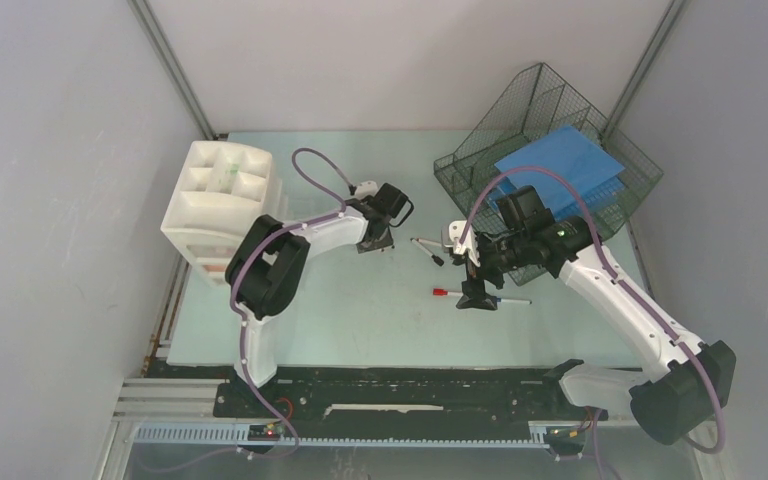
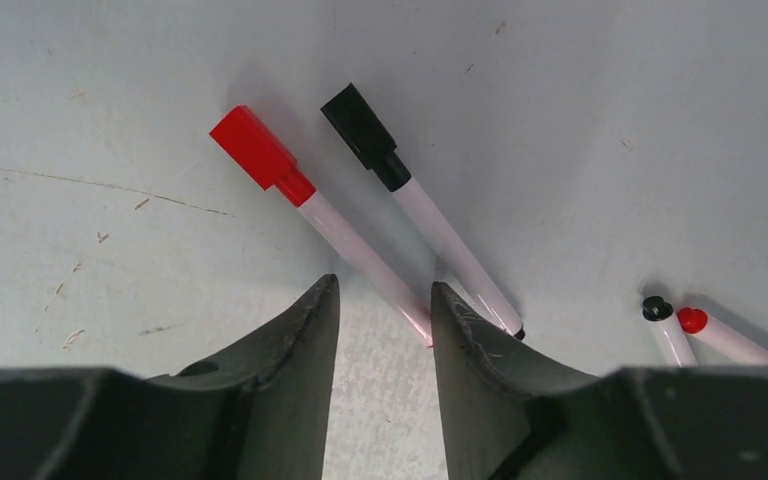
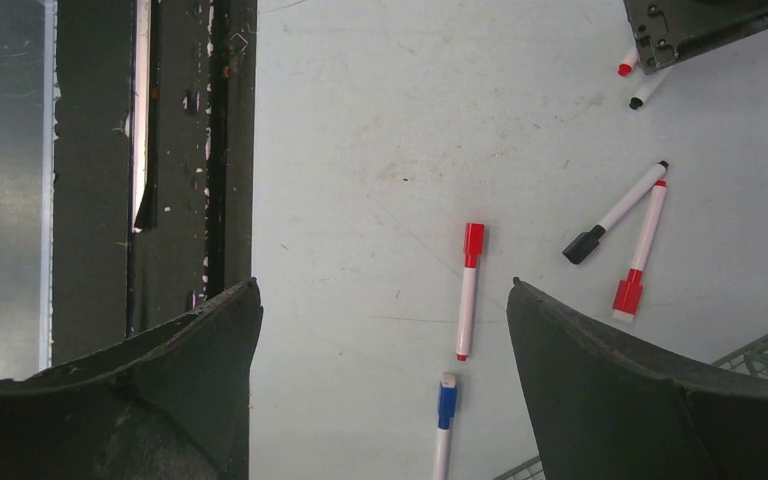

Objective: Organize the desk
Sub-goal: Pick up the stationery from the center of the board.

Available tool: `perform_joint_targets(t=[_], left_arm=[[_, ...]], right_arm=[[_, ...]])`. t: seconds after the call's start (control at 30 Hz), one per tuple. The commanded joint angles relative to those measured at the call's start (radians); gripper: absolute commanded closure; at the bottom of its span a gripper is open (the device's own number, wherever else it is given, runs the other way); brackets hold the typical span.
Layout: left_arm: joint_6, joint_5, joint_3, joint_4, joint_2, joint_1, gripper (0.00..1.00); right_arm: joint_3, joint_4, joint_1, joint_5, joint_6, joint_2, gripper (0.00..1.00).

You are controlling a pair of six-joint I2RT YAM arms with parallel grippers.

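Note:
The pale mint desk (image 1: 360,320) carries several whiteboard markers. My left gripper (image 1: 378,240) hangs low over a red-capped marker (image 2: 260,150) and a black-capped marker (image 2: 365,125). In the left wrist view that gripper (image 2: 385,295) is open a narrow gap, and the red marker's tail lies at the inner edge of its right finger (image 2: 470,350) with nothing clamped. My right gripper (image 3: 382,285) stands wide open and holds nothing. It is above a red marker (image 3: 470,290) and a blue-capped marker (image 3: 446,400). Another black and red pair (image 3: 610,215) lies between the arms.
A white drawer unit (image 1: 215,205) stands at the left edge. A dark wire-mesh tray (image 1: 550,110) holding a blue folder (image 1: 560,165) leans at the back right. A black rail (image 1: 410,390) runs along the near edge. Two more marker ends (image 2: 675,325) lie right of my left gripper.

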Motion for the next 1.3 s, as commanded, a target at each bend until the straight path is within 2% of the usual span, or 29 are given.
perform_joint_targets(t=[0.0,0.17,0.57,0.87,1.27], left_arm=[[0.001,-0.001,-0.031,0.025,-0.029,0.005,0.57],[0.026,-0.005,-0.076,0.033,-0.073,0.004,0.69],[0.096,-0.006,-0.187,0.048,-0.138,0.003,0.85],[0.201,-0.048,-0.297,0.086,-0.280,-0.003,1.00],[0.398,-0.033,-0.490,0.187,-0.592,-0.029,1.00]], right_arm=[[0.002,-0.007,0.006,-0.006,-0.017,0.004,0.00],[0.003,-0.008,0.006,-0.006,-0.020,0.005,0.00],[0.002,-0.012,0.007,-0.008,-0.022,0.005,0.00],[0.002,-0.012,0.007,-0.008,-0.023,0.007,0.00],[0.002,-0.015,0.013,-0.006,-0.027,0.015,0.00]])
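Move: The left hand is down at the near end of the red-capped marker, whose middle lies about 3 cm ahead and 2 cm left, a bare centimetre lower. Beside it the black-capped marker lies 4 cm ahead and 1 cm right of the hand. A second black-capped marker is roughly 14 cm to the hand's right and 1 cm back. From the right hand the red-capped marker is some 22 cm ahead, 29 cm left and 18 cm below. Back and to the left, low along the table, the left hand travels about 6 cm while its half-open fingers shut on the tail end of the red-capped marker. Then it lifts, some 5 cm up, still drifting back, carrying the pinched marker clear of the black-capped one with a clockwise turn of about 15 degrees. ##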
